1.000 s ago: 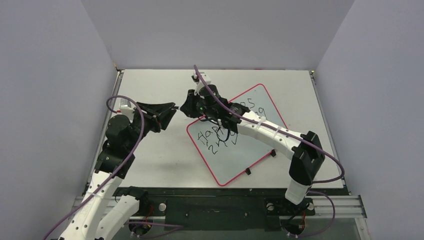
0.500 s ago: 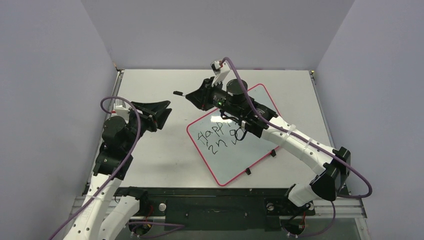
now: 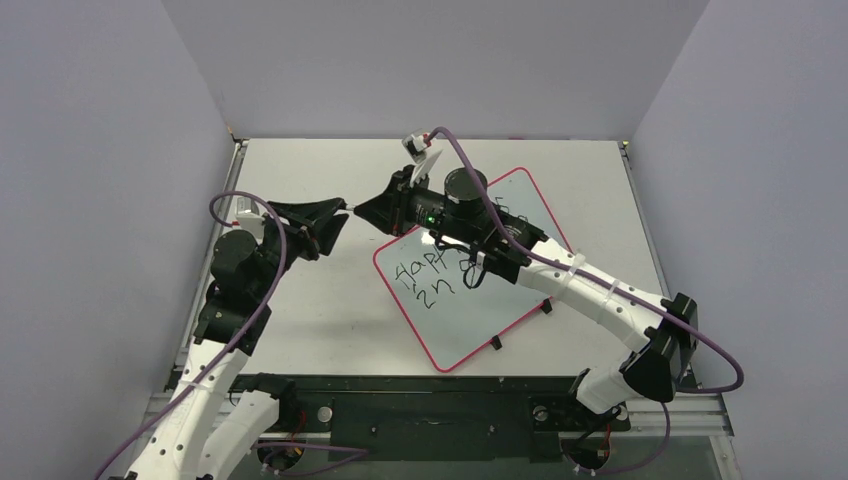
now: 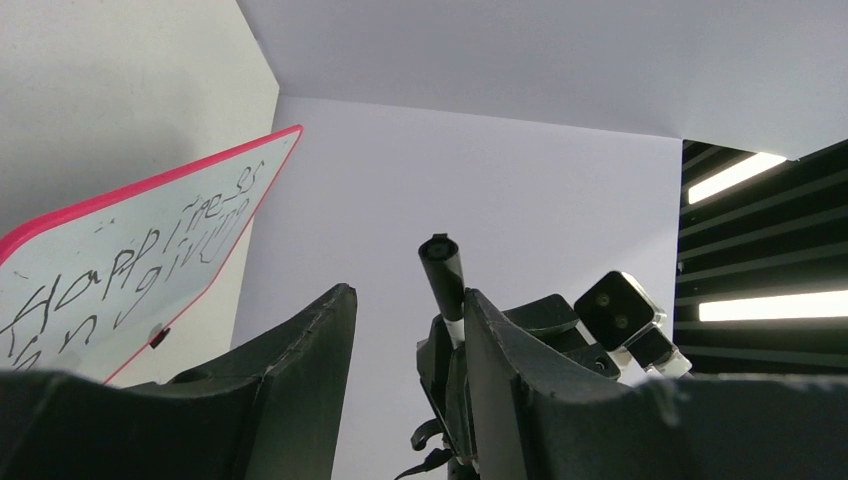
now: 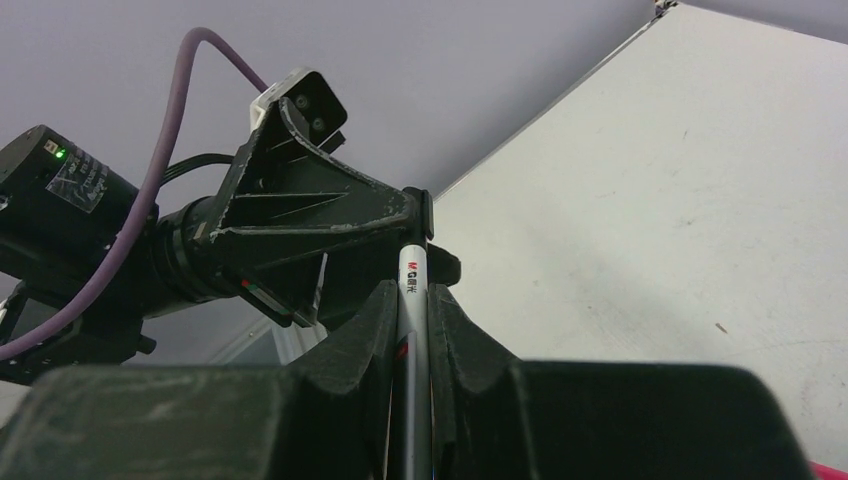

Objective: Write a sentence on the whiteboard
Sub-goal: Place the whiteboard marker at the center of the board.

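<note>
The whiteboard [image 3: 480,320], white with a red rim, lies slanted on the table right of centre; it also shows in the left wrist view [image 4: 60,250]. The sentence [image 3: 425,280] in black handwriting reads "Happiness in giving" [image 4: 130,270]. My right gripper [image 3: 370,212] is shut on a silver and black marker [image 5: 412,290] and holds it above the table, left of the board. The marker's black end [image 4: 442,268] pokes up between the jaws of my left gripper [image 3: 335,212], close by the right finger [image 4: 510,380]. The left gripper [image 4: 408,295] stands open.
Two black tabs [image 3: 545,307] sit on the board's near right edge. Grey walls close in the white table [image 3: 300,300] on three sides. Purple cables loop off both arms. The right arm stretches across the board's upper part.
The right gripper swung the marker up and away from the left gripper, then brought it back to its jaws. The left gripper's jaws have opened a little wider.
</note>
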You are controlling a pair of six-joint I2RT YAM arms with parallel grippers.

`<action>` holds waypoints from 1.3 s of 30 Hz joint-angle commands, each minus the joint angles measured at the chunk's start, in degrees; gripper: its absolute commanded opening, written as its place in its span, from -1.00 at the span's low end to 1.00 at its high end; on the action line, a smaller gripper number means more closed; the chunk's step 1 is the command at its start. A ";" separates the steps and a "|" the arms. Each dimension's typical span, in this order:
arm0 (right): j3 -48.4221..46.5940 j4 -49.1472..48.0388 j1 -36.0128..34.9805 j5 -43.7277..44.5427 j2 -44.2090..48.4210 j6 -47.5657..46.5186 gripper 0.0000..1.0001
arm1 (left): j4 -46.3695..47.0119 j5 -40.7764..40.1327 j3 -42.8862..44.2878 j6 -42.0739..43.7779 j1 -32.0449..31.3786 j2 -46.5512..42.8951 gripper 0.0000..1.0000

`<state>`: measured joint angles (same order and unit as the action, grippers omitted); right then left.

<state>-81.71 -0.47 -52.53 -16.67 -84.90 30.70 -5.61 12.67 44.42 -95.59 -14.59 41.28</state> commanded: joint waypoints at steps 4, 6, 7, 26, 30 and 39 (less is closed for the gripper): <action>-2.26 -3.68 -1.56 -1.51 -1.14 -0.46 -1.00 | 6.22 -0.28 -1.15 -1.83 -0.64 0.06 -0.27; -2.42 -3.74 -1.93 -1.57 -1.59 -0.46 -1.00 | 6.23 -0.46 -1.42 -1.98 -0.88 0.17 -0.44; -2.49 -3.74 -2.08 -1.56 -1.72 -0.46 -1.00 | 6.31 -0.52 -1.52 -2.21 -1.06 0.19 -0.57; -1.74 8.80 -2.57 9.90 5.51 -7.51 0.58 | -3.43 -6.57 -1.48 4.30 1.49 -3.14 -1.00; 0.14 12.68 -2.40 14.48 11.41 -10.11 0.61 | -15.33 -8.64 3.11 13.19 5.02 -3.70 -1.00; 4.39 21.01 -1.58 26.94 24.20 -14.07 0.66 | -32.64 -14.37 12.23 40.59 9.04 -0.45 -1.00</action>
<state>-79.53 15.79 -54.74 2.55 -64.12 19.51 -29.39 3.29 51.57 -72.64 -6.22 39.48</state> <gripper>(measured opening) 0.824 0.134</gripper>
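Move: My right hand already holds the marker, with its black end reaching between my left hand's open fingers; those fingers are about 5 cm to the right hand's left, roughly level with it. From my left hand the marker's middle lies some 6 cm to the right and about 1 cm ahead. The whiteboard's middle is down on the table, about 30 cm below both hands, roughly 25 cm right and 5 cm ahead of the right hand. I shut my left fingers on the marker's black end while the right hand still grips the body, and both hands sink a little. Then I open my right hand wide, letting go, and draw it off about 13 cm to the right, rising as it leaves. My left hand carries the marker some 7 cm left and 5 cm down, rolling its left side up roughly 25 degrees. ##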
